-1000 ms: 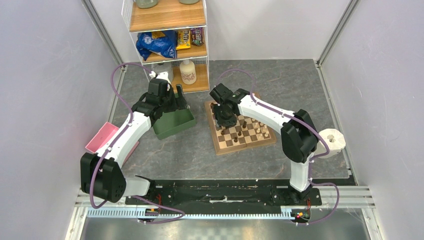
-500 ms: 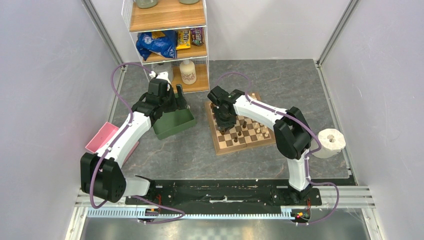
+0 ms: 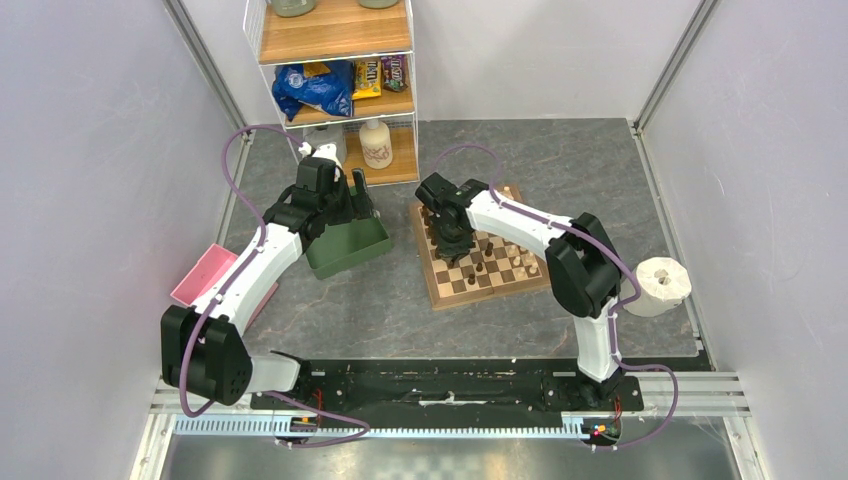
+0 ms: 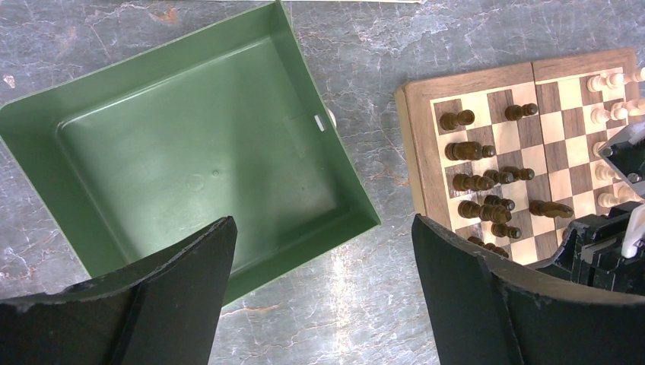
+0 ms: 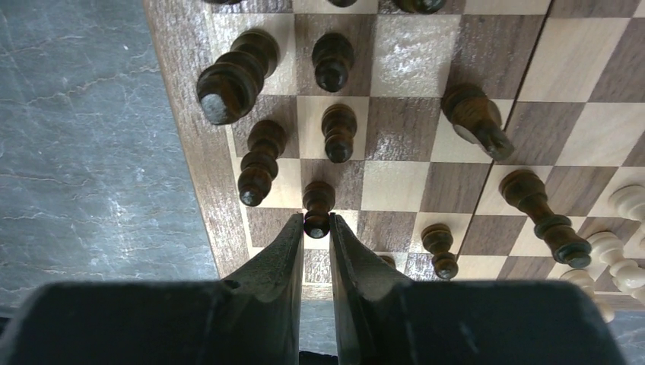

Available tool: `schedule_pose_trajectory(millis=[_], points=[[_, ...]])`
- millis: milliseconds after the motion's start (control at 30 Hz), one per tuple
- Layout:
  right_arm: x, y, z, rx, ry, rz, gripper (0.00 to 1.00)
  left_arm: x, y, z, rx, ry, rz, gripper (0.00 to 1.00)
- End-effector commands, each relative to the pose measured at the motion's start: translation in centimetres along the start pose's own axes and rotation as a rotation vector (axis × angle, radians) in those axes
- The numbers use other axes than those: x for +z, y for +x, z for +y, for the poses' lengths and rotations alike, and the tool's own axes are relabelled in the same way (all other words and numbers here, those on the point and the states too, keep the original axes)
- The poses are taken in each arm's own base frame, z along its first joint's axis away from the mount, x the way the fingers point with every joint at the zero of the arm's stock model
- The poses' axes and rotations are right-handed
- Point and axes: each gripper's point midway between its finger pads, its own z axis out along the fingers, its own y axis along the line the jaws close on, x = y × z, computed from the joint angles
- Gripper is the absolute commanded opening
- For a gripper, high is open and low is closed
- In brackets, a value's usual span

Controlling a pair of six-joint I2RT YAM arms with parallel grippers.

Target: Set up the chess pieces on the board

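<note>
The board (image 3: 490, 291) lies right of centre on the grey table. Dark chess pieces (image 5: 258, 161) crowd its left part, all standing. Pale chess pieces (image 5: 611, 250) stand at the right edge. My right gripper (image 5: 316, 220) hangs over the board's near left corner, shut on the head of a small dark pawn (image 5: 318, 198) that stands on a square. From above, the right gripper (image 3: 452, 245) hides that pawn. My left gripper (image 4: 321, 228) is wide open and holds nothing. It hovers over the green tray (image 4: 190, 152).
The green tray (image 3: 345, 247) sits left of the board with nothing in it. A wire shelf (image 3: 335, 95) with snack bags and a bottle (image 3: 376, 143) stands at the back. A pink object (image 3: 203, 275) lies far left. A white roll (image 3: 663, 283) stands far right.
My right gripper's jaws have drawn together onto the dark pawn, and the right arm has shifted slightly left. The left arm has not moved.
</note>
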Motion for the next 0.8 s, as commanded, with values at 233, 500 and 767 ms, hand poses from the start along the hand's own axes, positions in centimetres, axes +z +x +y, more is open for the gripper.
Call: schedule_pose_trajectory(millis=[233, 500, 767], points=[[-1.6, -1.8, -3.1, 0.043, 0.039, -0.065, 0.32, -0.1, -1.1, -0.4, -0.033, 0.015, -0.041, 0.92], [-3.8, -3.3, -1.5, 0.043, -0.051, -0.118, 0.46, -0.2, -1.1, -0.3, -0.031, 0.010, -0.043, 0.92], [-6.0, -4.8, 0.8, 0.021, -0.136, -0.174, 0.46, -0.1, -1.1, -0.3, -0.033, 0.012, -0.041, 0.92]])
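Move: The light square the pinched dark pawn is headed for lies about 3 cm to the right hand's right, 2 cm ahead and some 3 cm below. A second dark pawn stands roughly 4 cm straight ahead of the hand, and a taller dark piece 3 cm ahead and 3 cm left. Another dark pawn is about 7 cm right and 1 cm back. From the left hand the square is some 22 cm right, 6 cm back and 14 cm below. The dark pawn, already between the right fingers, is dragged level across the board to the right and somewhat forward, about 3.5 cm in all, onto the neighbouring light square. The fingers loosen towards the end of that slide, spread to about half open and let go; then the hand rises some 3.5 cm, drifting 1.5 cm back to the left. ##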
